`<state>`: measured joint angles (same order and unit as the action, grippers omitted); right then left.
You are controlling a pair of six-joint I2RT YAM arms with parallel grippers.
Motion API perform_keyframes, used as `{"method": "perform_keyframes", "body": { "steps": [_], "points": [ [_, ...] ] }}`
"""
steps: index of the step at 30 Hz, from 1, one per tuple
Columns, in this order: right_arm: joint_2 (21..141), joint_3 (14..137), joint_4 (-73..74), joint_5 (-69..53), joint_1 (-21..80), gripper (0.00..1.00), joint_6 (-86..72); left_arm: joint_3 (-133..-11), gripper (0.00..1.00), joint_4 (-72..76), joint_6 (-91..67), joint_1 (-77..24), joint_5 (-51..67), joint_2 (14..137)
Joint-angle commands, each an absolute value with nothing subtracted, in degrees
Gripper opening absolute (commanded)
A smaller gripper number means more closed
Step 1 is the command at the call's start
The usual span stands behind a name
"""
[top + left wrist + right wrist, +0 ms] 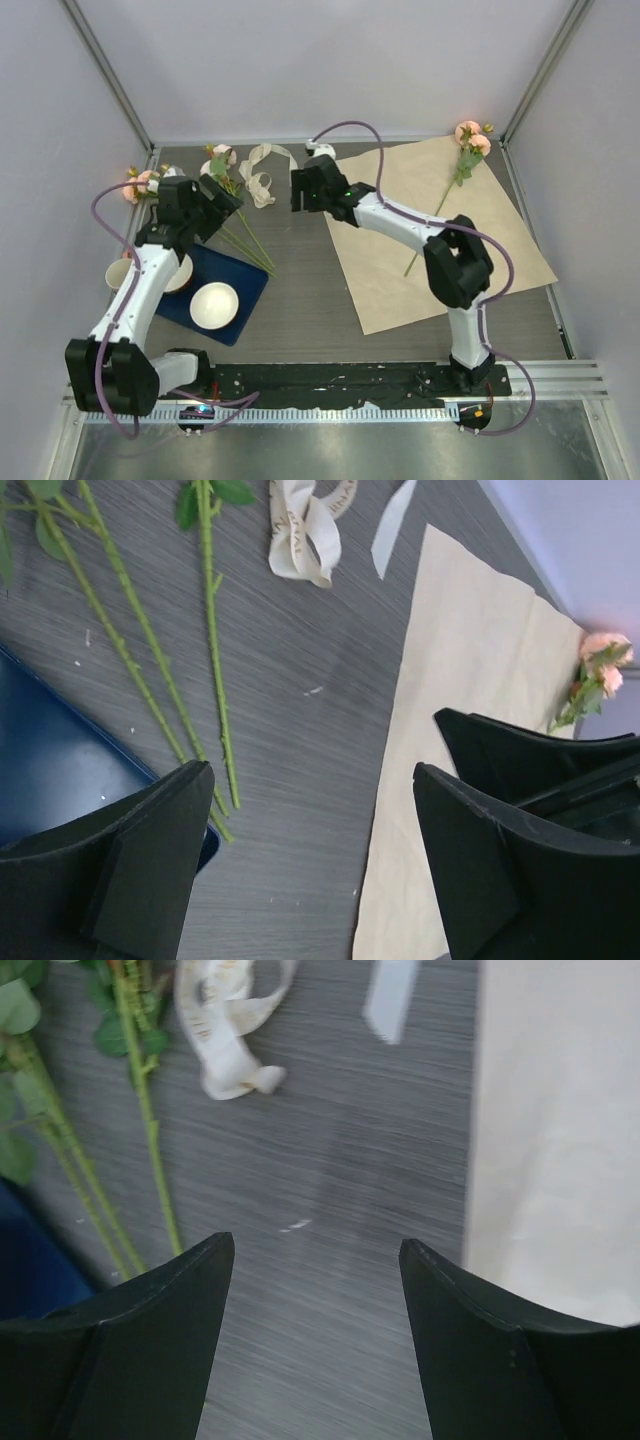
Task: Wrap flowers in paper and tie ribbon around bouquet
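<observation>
The paper (pixel 440 230) lies flat on the right of the table, cream-beige face up. One pink flower (pixel 470 140) rests on it, its stem running down toward the middle of the sheet. More flowers (pixel 222 158) lie at the back left, their long green stems (pixel 130 650) reaching toward the blue tray. The cream ribbon (pixel 262 170) sits curled between them and the paper. My left gripper (pixel 222 197) hovers open over the stems with nothing between its fingers. Beside the paper's left corner, my right gripper (pixel 298 190) is open and empty too. The wrist views show bare table between the left gripper's (pixel 312 770) and the right gripper's (pixel 317 1245) fingertips.
A dark blue tray (pixel 240 300) at the left holds a white bowl (pixel 214 305), with a second bowl (pixel 180 275) under the left arm. A paper cup (pixel 116 272) stands at the far left. White walls enclose the table on three sides.
</observation>
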<state>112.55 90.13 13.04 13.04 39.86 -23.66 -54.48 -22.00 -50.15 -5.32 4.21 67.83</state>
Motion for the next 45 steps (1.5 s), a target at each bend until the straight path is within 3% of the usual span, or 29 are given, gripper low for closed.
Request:
{"method": "perform_keyframes", "body": {
  "steps": [1, 10, 17, 23, 29, 31, 34, 35, 36, 45],
  "points": [
    [117.60, 98.70, 13.62, 2.48, 40.52, 0.73, -27.59, -63.96, 0.86, -28.11, -45.20, -4.13, 4.30, 79.77],
    [103.55, 84.30, 12.74, 4.66, 37.80, 0.73, -24.70, -79.80, 0.65, -30.06, -44.73, -3.08, 0.53, 106.33],
    [93.96, 70.24, 9.67, 1.32, 30.68, 0.73, -25.58, -80.95, 0.59, -26.99, -47.55, -3.78, -4.57, 113.28],
    [91.58, 67.06, 9.05, 1.14, 29.36, 0.73, -25.31, -82.87, 0.47, -28.12, -48.69, -4.48, -9.05, 116.71],
    [91.32, 65.66, 8.96, 0.97, 29.44, 0.72, -26.01, -86.56, 0.45, -29.88, -48.96, -6.33, -14.58, 120.05],
    [90.79, 65.22, 8.96, 0.88, 29.53, 0.72, -26.63, -87.71, 0.36, -31.28, -48.52, -6.33, -15.29, 121.29],
    [89.57, 64.34, 9.14, 0.79, 29.44, 0.72, -26.98, -87.63, 0.22, -29.63, -46.33, -6.33, -16.70, 119.11],
    [89.21, 63.73, 9.05, -1.38, 29.44, 0.72, -26.90, -87.71, 0.15, -29.53, -44.75, -6.24, -16.70, 118.05],
    [88.95, 63.37, 8.97, -1.93, 29.44, 0.72, -26.81, -88.06, 0.00, -30.31, -44.30, -6.15, -17.13, 116.38],
    [94.03, 67.58, 2.64, -28.98, 31.02, 0.81, -24.16, -74.55, 0.00, -23.03, -38.94, -8.61, -3.18, 85.02]
  ]
}}
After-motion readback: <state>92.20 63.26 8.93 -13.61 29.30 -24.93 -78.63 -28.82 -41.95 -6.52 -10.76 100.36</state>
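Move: From the left hand, the upper stem of the single flower, just below its leaves, is about 13 cm ahead, 4 cm left and 17 cm down. The ribbon lies some 16 cm ahead and 9 cm right, the other flowers' leaves 10 cm ahead and 13 cm left, and the blue tray 13 cm back and 8 cm left, all at table level. From the right hand that same stem is roughly 23 cm left, 4 cm ahead and 12 cm lower. Down and forward the left hand dives to the single flower, tilting some 25 degrees fingers-down and rolling its left side up, then eases forward low over the table as its fingers narrow and shut, pinching the stem below the leaves. It lifts about 10 cm, drawing slightly back. The empty right hand briefly swings left, then clears right and back to above the paper's left edge, fingers open. ##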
